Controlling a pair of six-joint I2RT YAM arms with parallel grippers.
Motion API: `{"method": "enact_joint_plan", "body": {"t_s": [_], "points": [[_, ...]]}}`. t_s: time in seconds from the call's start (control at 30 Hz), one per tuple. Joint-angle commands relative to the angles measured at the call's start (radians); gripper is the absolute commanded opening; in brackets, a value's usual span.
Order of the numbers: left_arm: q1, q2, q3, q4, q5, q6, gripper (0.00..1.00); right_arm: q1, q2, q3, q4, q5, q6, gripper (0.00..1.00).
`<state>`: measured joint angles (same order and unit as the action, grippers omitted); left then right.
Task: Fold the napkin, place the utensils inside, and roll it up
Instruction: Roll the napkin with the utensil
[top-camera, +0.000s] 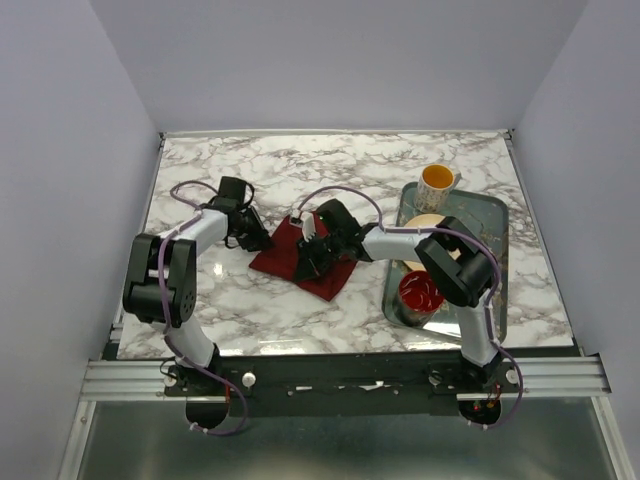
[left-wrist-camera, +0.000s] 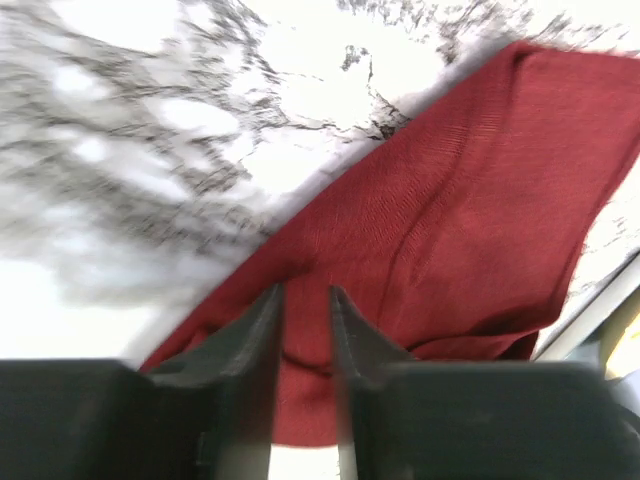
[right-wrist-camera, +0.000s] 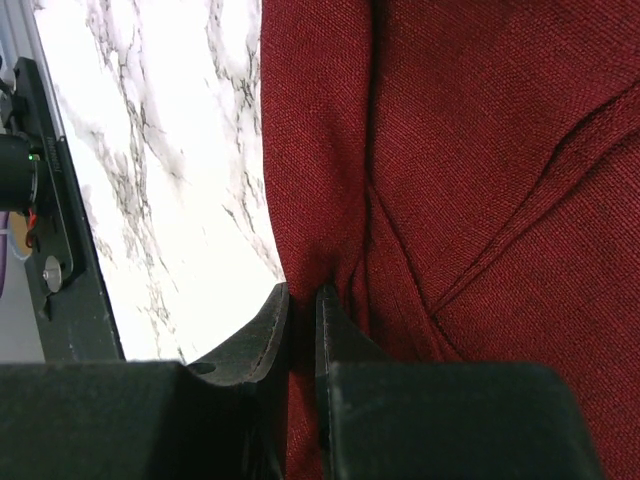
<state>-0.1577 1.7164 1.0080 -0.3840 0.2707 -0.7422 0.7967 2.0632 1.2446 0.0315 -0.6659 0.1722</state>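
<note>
The maroon napkin (top-camera: 278, 260) lies spread out, lightly creased, on the marble table (top-camera: 300, 170), between my two grippers. My left gripper (top-camera: 256, 236) is over its left corner. In the left wrist view, the left gripper (left-wrist-camera: 305, 290) has its fingers parted, and the napkin (left-wrist-camera: 450, 230) lies flat beneath them. My right gripper (top-camera: 308, 262) is at the napkin's middle. In the right wrist view, the right gripper (right-wrist-camera: 302, 290) is shut on a raised fold at the edge of the napkin (right-wrist-camera: 480, 150). The utensils are out of view.
A metal tray (top-camera: 495, 215) stands at the right. It holds a red bowl (top-camera: 420, 292) and a cream plate (top-camera: 425, 222). A yellow-lined mug (top-camera: 437, 180) stands at its far corner. The black frame rail (right-wrist-camera: 50, 250) runs along the table's near edge.
</note>
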Motion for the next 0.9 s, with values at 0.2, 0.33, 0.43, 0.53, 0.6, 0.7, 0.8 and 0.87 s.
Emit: {"method": "enact_joint_plan", "body": {"t_s": [0.2, 0.33, 0.43, 0.53, 0.6, 0.7, 0.8, 0.87], "points": [[-0.025, -0.345, -0.092, -0.159, -0.123, 0.032, 0.51, -0.011, 0.066, -0.079, 0.062, -0.073, 0.073, 0.01], [-0.124, -0.440, -0.228, -0.167, -0.133, -0.072, 0.50, -0.030, 0.067, -0.086, 0.084, -0.090, 0.085, 0.01], [-0.151, -0.466, -0.287, -0.161, -0.143, -0.153, 0.51, -0.036, 0.069, -0.086, 0.084, -0.098, 0.085, 0.01], [-0.157, -0.466, -0.315, -0.130, -0.119, -0.221, 0.51, -0.036, 0.071, -0.088, 0.084, -0.100, 0.084, 0.00], [-0.164, -0.451, -0.310, -0.130, -0.133, -0.272, 0.53, -0.037, 0.071, -0.088, 0.084, -0.098, 0.084, 0.01], [-0.164, -0.413, -0.312, -0.095, -0.133, -0.335, 0.60, -0.037, 0.074, -0.082, 0.084, -0.095, 0.079, 0.01], [-0.167, -0.365, -0.309, -0.041, -0.094, -0.379, 0.69, -0.037, 0.084, -0.070, 0.081, -0.100, 0.081, 0.00], [-0.169, -0.327, -0.312, -0.035, -0.073, -0.399, 0.75, -0.037, 0.083, -0.068, 0.079, -0.101, 0.081, 0.00]]}}
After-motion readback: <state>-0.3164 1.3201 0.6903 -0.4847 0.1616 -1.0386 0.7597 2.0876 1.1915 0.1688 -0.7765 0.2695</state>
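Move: The near rolled edge of the napkin, on the stretch left of the right gripper, lies about 9 cm back, 3 cm to the right and 2 cm below the left hand. From that hand the napkin's left corner is some 6 cm back and 3 cm to its left, and the right gripper's fingertips 8 cm back and 11 cm to the right. From the right hand, which already pinches the roll, the same stretch lies about 8 cm left and level. The left hand rises about 7 cm away from the napkin's left side, swings back roughly 11 cm and sinks again beside the near edge, between the left corner and the right gripper, its fingers spreading from a third to about two thirds open and the wrist turning some 10 degrees counter-clockwise late on. The right hand stays where it is and keeps the roll pinched, its wrist merely tilting slightly, while the left fingertips end low and close to the edge, with no grip on it yet. ##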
